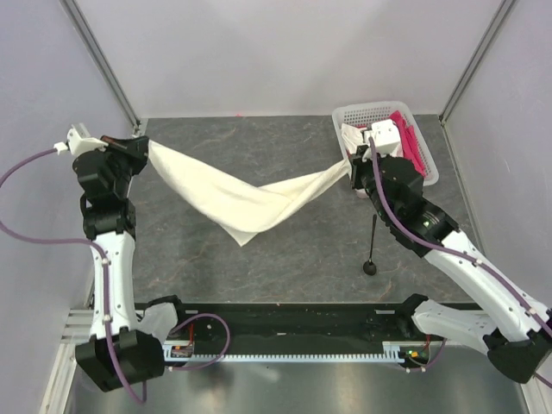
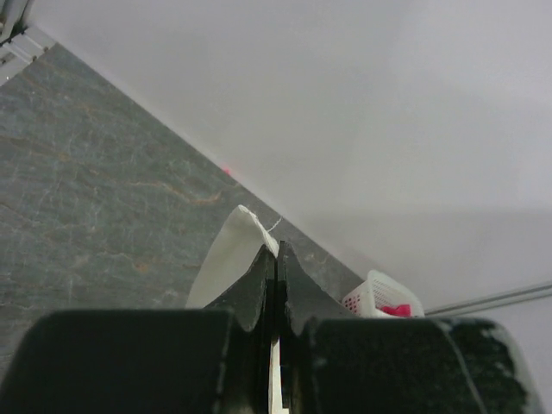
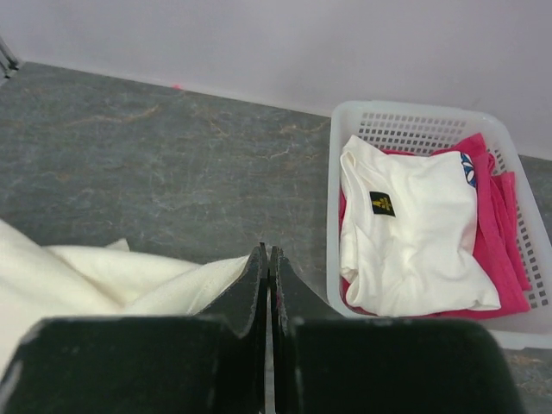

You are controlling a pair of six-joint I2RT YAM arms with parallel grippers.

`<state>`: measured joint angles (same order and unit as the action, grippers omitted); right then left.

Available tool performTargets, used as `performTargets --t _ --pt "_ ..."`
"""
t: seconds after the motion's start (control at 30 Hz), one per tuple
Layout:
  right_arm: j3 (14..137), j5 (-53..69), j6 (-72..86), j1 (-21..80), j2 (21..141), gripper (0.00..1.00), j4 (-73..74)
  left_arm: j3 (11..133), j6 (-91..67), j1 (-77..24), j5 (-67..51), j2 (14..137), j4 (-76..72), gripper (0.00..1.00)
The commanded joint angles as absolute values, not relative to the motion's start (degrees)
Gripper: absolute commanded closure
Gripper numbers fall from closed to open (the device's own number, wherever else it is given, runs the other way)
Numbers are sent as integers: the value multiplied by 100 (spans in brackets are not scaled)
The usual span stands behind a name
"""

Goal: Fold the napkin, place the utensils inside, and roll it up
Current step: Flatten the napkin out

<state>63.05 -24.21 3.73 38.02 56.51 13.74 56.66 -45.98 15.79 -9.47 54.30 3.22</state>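
The cream-white napkin (image 1: 246, 203) is lifted off the table and stretched between both grippers, sagging in a V whose lowest tip is near the table's middle. My left gripper (image 1: 145, 148) is shut on one corner at the far left; in the left wrist view that corner (image 2: 248, 221) pokes out past the closed gripper (image 2: 276, 252). My right gripper (image 1: 352, 166) is shut on the opposite end, beside the basket. In the right wrist view the napkin (image 3: 129, 276) bunches to the left of the closed gripper (image 3: 268, 255). The black spoon (image 1: 373, 246) lies on the table under the right arm, bowl toward me.
A white plastic basket (image 1: 362, 114) stands at the far right corner, holding a white garment (image 3: 414, 224) with a small dark mark and a pink cloth (image 3: 507, 216). Grey walls and metal posts close in the table on three sides.
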Motion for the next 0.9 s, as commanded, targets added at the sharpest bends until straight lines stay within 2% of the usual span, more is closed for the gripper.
performTargets --t 0.0,0.17,0.2,0.23,0.27,0.3,0.33,0.4,0.5,0.63,0.73,0.87 --pt "6407 -2829 141 3779 6193 100 678 6204 -4035 1635 -1231 6133 44 98" --pt "6662 -3024 307 3508 7293 100 369 6934 -3771 1696 -512 8090 -191 96" --pt "6697 -2997 351 3481 7608 100 308 7056 -3771 1696 -440 8356 -367 86" --pt "6758 -2910 439 3437 7777 100 273 7371 -3675 1696 -448 8602 -421 49" --pt "6794 -2840 474 3376 7944 100 264 7574 -3604 1688 -648 8918 -413 34" --pt "6820 -2778 509 3375 8276 100 281 7837 -3604 1688 -772 9426 144 11" --pt "6855 -2560 579 3366 8427 100 290 8327 -3621 1679 -895 9657 428 5" --pt "6829 -2400 711 3375 8769 100 316 8324 -3516 1416 -933 9713 615 3" --pt "6706 -2163 949 3366 8964 100 325 7508 -3130 863 -212 9336 466 1" --pt "6426 -1697 1028 3375 8904 100 308 5815 -3120 318 -97 8440 27 2" --pt "6276 -1241 1055 3463 8763 100 377 5031 -3330 -156 -61 8096 -141 2" --pt "5995 -520 1081 4198 8342 100 492 4624 -3331 -422 -18 7850 -44 2"
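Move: Both hands hold the napkin stretched high between them, its middle sagging. The clear table patch where it comes down lies, from the left hand, about 10 cm ahead, 24 right and 34 below; from the right hand, roughly 13 cm ahead, 23 left and 33 below. The basket stands some 24 cm ahead of the right hand, 13 right and 28 below; the black ladle lies 5 cm back, 5 right and 33 below. The left fingers let go of their napkin end by opening wide partway through a quick forward-and-down fling. That hand reaches about 16 cm forward, then swings back and right over the cloth, still sinking and tipping some 35 degrees down. The right hand keeps its pinch, sweeping forward and down towards the table, then easing left. ##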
